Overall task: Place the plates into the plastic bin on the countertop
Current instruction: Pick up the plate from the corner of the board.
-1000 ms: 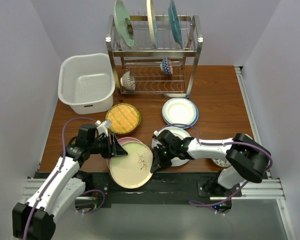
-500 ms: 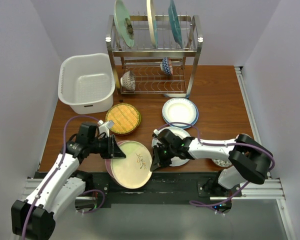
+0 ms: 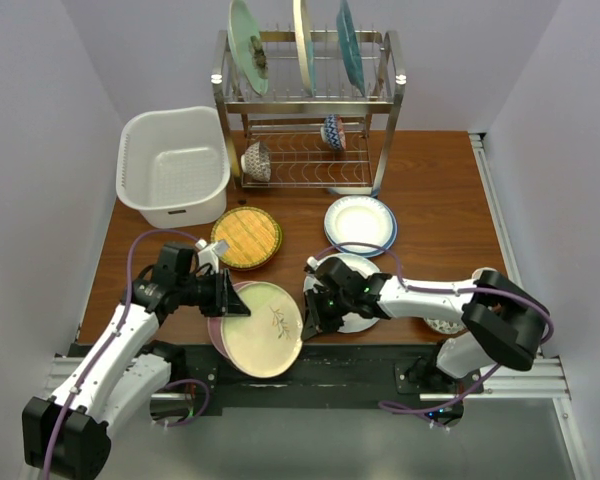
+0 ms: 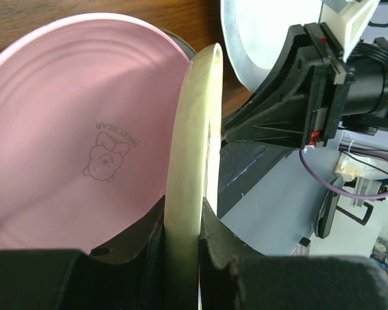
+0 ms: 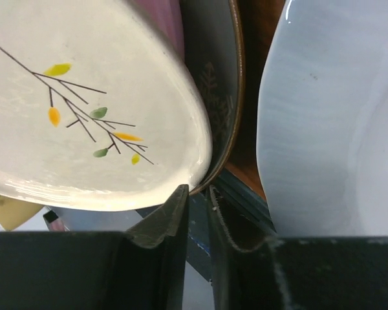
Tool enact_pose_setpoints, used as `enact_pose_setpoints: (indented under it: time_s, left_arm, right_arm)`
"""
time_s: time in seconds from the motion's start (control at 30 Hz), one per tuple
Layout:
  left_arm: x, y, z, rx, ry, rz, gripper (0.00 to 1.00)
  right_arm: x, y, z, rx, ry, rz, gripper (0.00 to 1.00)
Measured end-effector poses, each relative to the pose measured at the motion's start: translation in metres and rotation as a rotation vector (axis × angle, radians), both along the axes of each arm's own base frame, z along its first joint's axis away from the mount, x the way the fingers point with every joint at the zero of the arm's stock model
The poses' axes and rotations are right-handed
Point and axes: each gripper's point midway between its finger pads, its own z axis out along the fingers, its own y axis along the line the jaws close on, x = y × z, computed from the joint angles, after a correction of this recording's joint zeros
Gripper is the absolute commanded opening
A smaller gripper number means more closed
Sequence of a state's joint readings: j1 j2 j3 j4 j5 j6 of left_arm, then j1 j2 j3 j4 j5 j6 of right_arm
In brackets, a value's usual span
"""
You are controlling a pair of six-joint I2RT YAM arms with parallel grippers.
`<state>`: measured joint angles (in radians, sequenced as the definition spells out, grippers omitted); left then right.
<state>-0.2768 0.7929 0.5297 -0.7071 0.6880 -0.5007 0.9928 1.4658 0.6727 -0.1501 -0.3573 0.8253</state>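
My left gripper is shut on the left rim of the cream floral plate, which is tipped up over the front edge of the countertop. A pink plate lies under it, above a dark grey plate. At the cream plate's right edge my right gripper is shut, with nothing between its fingers. It lies over a white plate. The white plastic bin stands empty at the back left.
A woven yellow plate and a white, blue-rimmed plate lie mid-table. The metal dish rack at the back holds three upright plates above and two patterned bowls below. Part of another plate shows behind the right arm.
My left gripper's jaws have closed on the cream plate's rim. The plate has shifted slightly towards the left arm and its right edge has come off the right gripper.
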Motion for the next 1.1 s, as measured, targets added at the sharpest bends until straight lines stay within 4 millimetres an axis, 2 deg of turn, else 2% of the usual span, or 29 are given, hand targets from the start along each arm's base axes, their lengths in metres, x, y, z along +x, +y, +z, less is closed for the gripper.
enact_pose_setpoints:
  time_s: [0.07, 0.1, 0.2, 0.23, 0.53, 1.1]
  left_arm:
    - [0.0, 0.001, 0.0, 0.005, 0.001, 0.003, 0.0]
    - [0.0, 0.001, 0.0, 0.008, 0.003, 0.004, 0.0]
    - [0.0, 0.002, 0.0, 0.014, 0.003, 0.008, 0.0]
    - [0.0, 0.002, 0.0, 0.017, 0.003, 0.011, 0.0]
    - [0.0, 0.005, 0.001, 0.029, 0.0, 0.029, 0.0]
    - [0.007, 0.003, 0.011, 0.009, -0.036, 0.075, 0.0]
  right_arm:
    - [0.001, 0.001, 0.003, 0.009, -0.008, 0.002, 0.32]
    - [0.001, 0.001, 0.005, 0.015, -0.014, 0.004, 0.46]
    - [0.002, 0.002, 0.012, 0.034, -0.031, 0.008, 0.6]
    - [0.002, 0.002, 0.014, 0.041, -0.038, 0.011, 0.61]
    - [0.005, 0.004, 0.031, 0.085, -0.079, 0.012, 0.64]
    - [0.003, -0.002, 0.029, 0.061, -0.081, 0.014, 0.65]
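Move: The cream plate is already in my left hand by its far-left rim, its middle about 6 cm back, 5 cm to the right and 4 cm below that hand. My right hand, nearly shut at the plate's right rim, has that middle some 10 cm to its left and slightly higher. From my left hand, the pink plate is about 4 cm back and 8 cm below, and the pie 15 cm ahead; the white plate is 9 cm ahead and 10 cm right of my right hand. I raise my right hand about 3 cm beside the cream plate's right rim, opening its nearly shut fingers well apart, then hold it there with the fingertips pointing at the rim. My left hand keeps its pinch on the far-left rim and, late on, lifts it by 1 cm or so, edging forward and turning a few degrees counter-clockwise. ##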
